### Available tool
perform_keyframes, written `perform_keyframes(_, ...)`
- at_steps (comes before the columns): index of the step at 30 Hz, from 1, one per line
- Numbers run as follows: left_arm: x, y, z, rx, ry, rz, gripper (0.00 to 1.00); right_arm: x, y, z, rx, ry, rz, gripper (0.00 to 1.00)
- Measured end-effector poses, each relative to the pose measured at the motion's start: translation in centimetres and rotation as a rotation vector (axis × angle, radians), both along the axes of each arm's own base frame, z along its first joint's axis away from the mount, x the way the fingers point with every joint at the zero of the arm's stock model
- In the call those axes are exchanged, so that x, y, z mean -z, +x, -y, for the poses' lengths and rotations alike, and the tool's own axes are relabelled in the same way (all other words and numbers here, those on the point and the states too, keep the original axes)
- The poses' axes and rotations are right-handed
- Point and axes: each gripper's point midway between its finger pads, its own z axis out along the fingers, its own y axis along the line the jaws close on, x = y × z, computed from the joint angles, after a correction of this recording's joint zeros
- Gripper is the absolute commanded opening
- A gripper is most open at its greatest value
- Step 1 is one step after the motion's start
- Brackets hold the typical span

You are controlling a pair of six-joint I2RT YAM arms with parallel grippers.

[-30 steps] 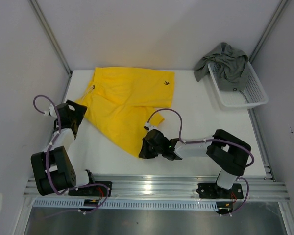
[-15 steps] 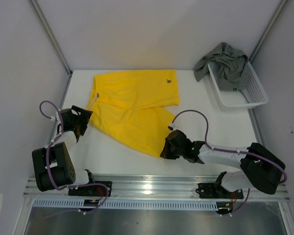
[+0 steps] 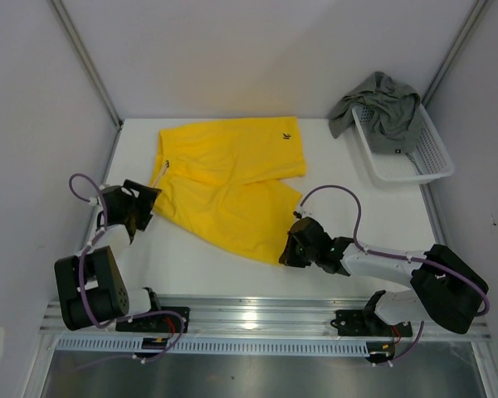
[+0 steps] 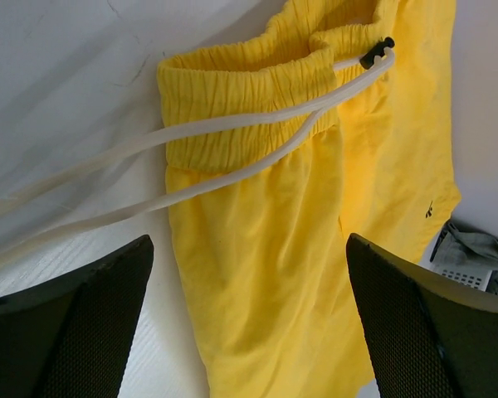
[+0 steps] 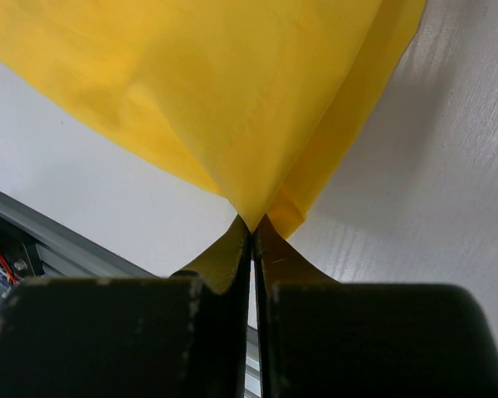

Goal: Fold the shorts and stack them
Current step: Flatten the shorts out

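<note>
The bright yellow shorts (image 3: 228, 178) lie spread on the white table, with a small dark logo (image 3: 285, 137) near the far right hem and white drawstrings (image 4: 232, 145) at the waistband. My right gripper (image 3: 292, 253) is shut on the near leg's hem corner (image 5: 253, 211), low on the table. My left gripper (image 3: 141, 207) stands open just left of the waistband, the yellow cloth (image 4: 257, 282) showing between its fingers (image 4: 75, 323) without touching them. The grey-green shorts (image 3: 380, 104) hang crumpled over the far rim of the white basket.
The white mesh basket (image 3: 415, 157) sits at the table's far right corner. Grey walls close in on both sides, and a metal rail (image 3: 257, 315) runs along the near edge.
My right gripper has dragged the near leg's hem to the right, spreading the yellow shorts flatter. My left gripper has shifted slightly toward the waistband.
</note>
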Motion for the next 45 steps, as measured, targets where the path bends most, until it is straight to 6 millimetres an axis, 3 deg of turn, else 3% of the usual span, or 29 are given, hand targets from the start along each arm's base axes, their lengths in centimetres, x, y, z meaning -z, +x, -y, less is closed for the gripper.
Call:
perform_keyframes(3,0.0,0.0,-0.5,-0.033,0.006,-0.005,0.99,0.0,0.0,0.0,0.001,0.002,0.001,0.0)
perform_keyframes(11,2.8,0.2,-1.2,-0.116,-0.061,-0.12,0.99,0.0,-0.2,0.0,-0.007,0.012,-0.009,0.0)
perform_keyframes(23,2.7,0.7,-6.2,-0.32,-0.002,-0.069,0.99,-0.1,-0.3,-0.2,-0.021,0.036,-0.021,0.0)
perform_keyframes(26,2.5,2.3,-7.0,-0.333,0.002,-0.054,0.99,-0.1,-0.3,-0.2,-0.026,0.041,-0.021,0.0)
perform_keyframes(33,2.1,9.8,-9.0,-0.322,-0.04,0.006,0.95,-0.2,-0.4,-0.4,-0.042,0.049,-0.023,0.0)
perform_keyframes(36,2.1,11.1,-9.5,-0.336,-0.05,0.009,0.8,-0.3,-0.4,-0.5,-0.044,0.056,-0.023,0.0)
perform_keyframes(37,2.2,11.0,-9.5,-0.344,-0.052,0.005,0.61,-0.3,-0.4,-0.6,-0.046,0.058,-0.024,0.0)
perform_keyframes(39,2.2,11.0,-9.6,-0.353,-0.054,0.008,0.38,-0.3,-0.4,-0.6,-0.05,0.062,-0.026,0.0)
perform_keyframes(40,2.2,11.2,-9.6,-0.351,-0.057,0.014,0.12,-0.4,-0.4,-0.7,-0.05,0.064,-0.026,0.0)
perform_keyframes(41,2.2,11.5,-9.6,-0.347,-0.062,0.02,0.0,-0.4,-0.4,-0.7,-0.051,0.064,-0.026,0.0)
perform_keyframes(45,3.0,12.8,-9.5,-0.317,-0.077,0.028,0.0,0.1,-0.5,-0.6,-0.052,0.057,-0.039,0.0)
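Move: The shorts' white drawstring crosses some 4 cm ahead of and 4 cm to the left of my open left hand, about 4 cm below; its tails run off back-left. The near corner of the waistband lies about 6 cm ahead and 6 cm left, and the drawstring's eyelet about 15 cm ahead, 2 cm right, both some 4 cm lower. From my right hand the drawstring is about 20 cm ahead and 42 cm left, about level. I drop my wide-open left hand about 3 cm, sweep it left past the waistband corner while turning some 20 degrees counter-clockwise, then reach about 12 cm forward, low over the bare table beside the waistband. Near the end of the reach I shut the fingers and pinch the drawstring near its free ends. My right hand stays put, keeping its pinch on the leg corner. ##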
